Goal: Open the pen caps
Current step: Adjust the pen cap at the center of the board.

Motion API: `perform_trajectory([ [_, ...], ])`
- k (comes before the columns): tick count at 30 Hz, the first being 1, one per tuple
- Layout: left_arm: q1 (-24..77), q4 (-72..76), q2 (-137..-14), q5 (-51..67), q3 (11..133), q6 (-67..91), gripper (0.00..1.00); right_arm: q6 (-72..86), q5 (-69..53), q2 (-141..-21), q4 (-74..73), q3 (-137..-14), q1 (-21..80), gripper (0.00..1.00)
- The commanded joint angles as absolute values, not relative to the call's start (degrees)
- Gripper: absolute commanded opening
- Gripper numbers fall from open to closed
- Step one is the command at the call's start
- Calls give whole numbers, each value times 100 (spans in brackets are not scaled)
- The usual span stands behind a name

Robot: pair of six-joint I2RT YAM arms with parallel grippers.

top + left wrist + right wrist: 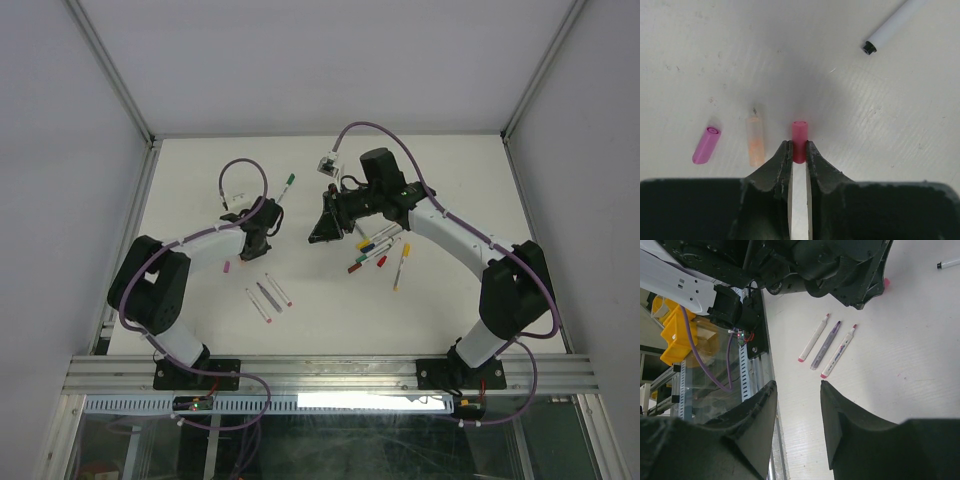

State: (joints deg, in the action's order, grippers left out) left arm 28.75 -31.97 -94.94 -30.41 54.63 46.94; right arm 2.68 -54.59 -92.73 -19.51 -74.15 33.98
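In the left wrist view my left gripper [799, 146] is shut on a short pink-red pen cap [799, 131], which sticks out past the fingertips over the white table. No pen barrel is attached to it. A loose magenta cap [706, 145] lies to its left, with a pale orange translucent cap [756, 142] between them. In the top view the left gripper [256, 246] points down at mid-table. My right gripper [325, 226] hangs open and empty to its right. A cluster of pens [375, 250] lies under the right arm. Three pens [826, 344] lie side by side in front of the left gripper.
A white pen with a black tip [892, 25] lies at the far right of the left wrist view. A green-ended pen [287, 185] lies behind the left gripper, and a yellow-ended pen [402, 265] lies to the right of the cluster. A grey connector [328, 163] sits at the back.
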Motion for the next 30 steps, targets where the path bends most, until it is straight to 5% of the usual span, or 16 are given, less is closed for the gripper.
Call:
perform_trajectory([
  [1,2821,-3109,-9317,-3087,5434,4730,13,307,-5634,-9079,-1696,-7399,3367,43],
  [8,2821,-3132,-9362,-3116,5452,4760,32,307,-5634,-9070,-1688,-7396,3360,43],
  [17,2821,-3026,-8705,-3062,5674,4245,37,269,-5662,-9046,-1696,-7389,3342,43],
  [23,2683,-1482,-8678,-2209,5500,2507,76,116,-5791,-9022,-1746,-7387,3213,43],
  [30,1896,-824,-9342,-633,5990,1476,77,-42,-5839,-9092,-1866,-7435,3064,43],
])
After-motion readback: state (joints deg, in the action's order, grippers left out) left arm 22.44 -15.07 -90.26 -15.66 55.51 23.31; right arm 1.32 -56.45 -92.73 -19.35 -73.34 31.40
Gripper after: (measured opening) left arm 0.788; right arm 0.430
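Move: The left fingers hold the pink cap, practically at the hand point and down at the board. The peach cap lies about 4 cm to its left and 1 cm back, and the purple cap about 7 cm left and 4 cm back. The black-capped marker is some 10 cm ahead and 4 cm right. From the right hand the pink cap is some 19 cm left, 2 cm ahead and 20 cm below. The left fingers let go of the pink cap, then lift 5 cm and go 6 cm forward, opening wide. ##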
